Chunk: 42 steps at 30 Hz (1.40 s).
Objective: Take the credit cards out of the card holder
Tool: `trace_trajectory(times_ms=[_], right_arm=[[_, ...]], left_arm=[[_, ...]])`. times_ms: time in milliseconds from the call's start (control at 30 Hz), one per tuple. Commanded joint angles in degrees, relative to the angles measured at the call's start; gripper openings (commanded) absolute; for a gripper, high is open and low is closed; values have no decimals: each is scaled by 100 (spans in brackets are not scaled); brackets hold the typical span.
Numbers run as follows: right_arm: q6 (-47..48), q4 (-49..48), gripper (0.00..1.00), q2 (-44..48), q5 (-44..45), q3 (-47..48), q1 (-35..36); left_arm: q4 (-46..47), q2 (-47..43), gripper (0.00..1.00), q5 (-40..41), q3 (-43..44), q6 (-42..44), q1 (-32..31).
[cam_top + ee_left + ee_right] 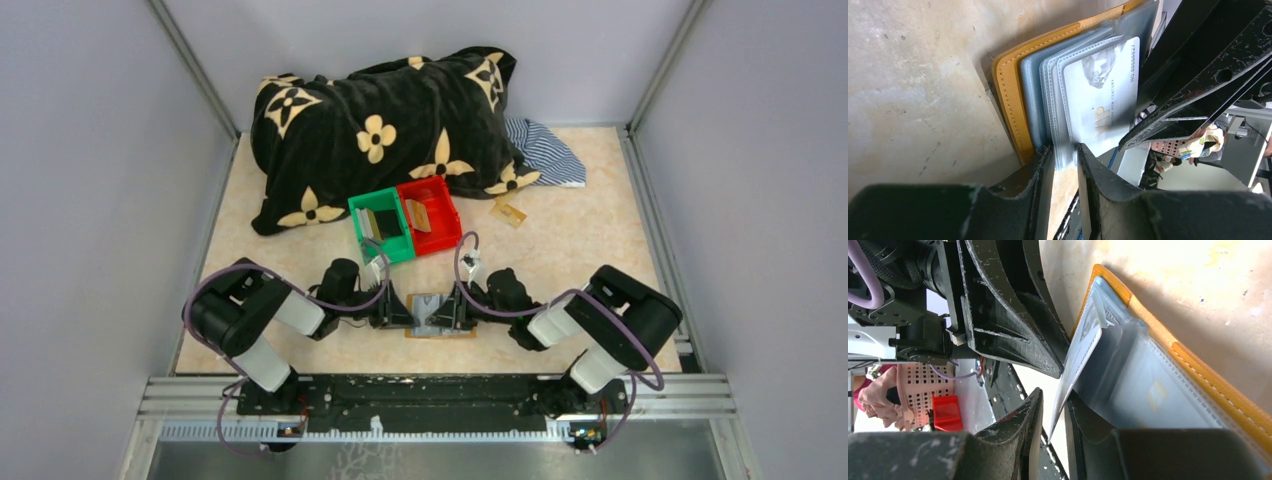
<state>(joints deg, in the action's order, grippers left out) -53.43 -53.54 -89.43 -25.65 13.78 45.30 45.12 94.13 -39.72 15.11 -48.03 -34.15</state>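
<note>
The tan leather card holder [438, 318] lies open on the table between both grippers. In the left wrist view its orange-stitched cover [1010, 95] and clear grey sleeves show, and my left gripper [1064, 150] is closing on the sleeves' edge. A silver credit card [1103, 95] marked VIP sticks partly out of a sleeve. In the right wrist view that card [1079, 357] is seen edge-on, its free end between the fingers of my right gripper [1054, 400]. It leans on the right finger, with a gap to the left finger [1033, 410]; the jaws stand open.
A green bin [368, 208] and a red bin [448, 212] stand side by side behind the holder, each with a card inside. A loose tan card [509, 211] lies right of them. A black flowered pillow [380, 130] and striped cloth [545, 150] fill the back.
</note>
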Motion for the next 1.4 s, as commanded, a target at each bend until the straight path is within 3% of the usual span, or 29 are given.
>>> trace_trajectory(times_ms=[0, 700, 1000, 1167, 1367], right_arm=[[302, 144, 23, 400, -122, 25, -92], [766, 1474, 25, 1392, 269, -170, -431], [786, 1552, 25, 1455, 275, -242, -510], [863, 1787, 0, 1627, 388, -262, -531], [970, 2212, 0, 1902, 583, -249, -548]], left_arm=[[-647, 364, 32, 679, -147, 182, -50], [-483, 564, 31, 659, -163, 124, -6], [-479, 591, 31, 640, -131, 121, -4], [-478, 614, 30, 612, -99, 138, 5], [-461, 648, 31, 595, -79, 137, 5]])
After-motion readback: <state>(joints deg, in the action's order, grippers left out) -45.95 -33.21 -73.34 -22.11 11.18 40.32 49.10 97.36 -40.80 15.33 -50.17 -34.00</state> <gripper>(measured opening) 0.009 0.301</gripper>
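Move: The white card, partly inside the raised clear sleeve, already passes between the right fingers; its middle lies about 2 cm ahead and 1 cm left of the right hand. The open card holder's middle is some 1 cm ahead and 2 cm right of that hand, 2 cm below. The red tray stands about 20 cm ahead and 1 cm left, the green one 18 cm ahead and 10 cm left. From the left hand, the card is about 2 cm ahead and 3 cm right. The white card, still loosely between the right fingers, is worked out of its sleeve as the right hand goes about 4.5 cm to the right, away from the left hand, with a slight turn of some 10 degrees. Only near the end do its part-open fingers shut, pinching the thin white edge. The left hand stays, keeping the sleeve stack between its fingers. ##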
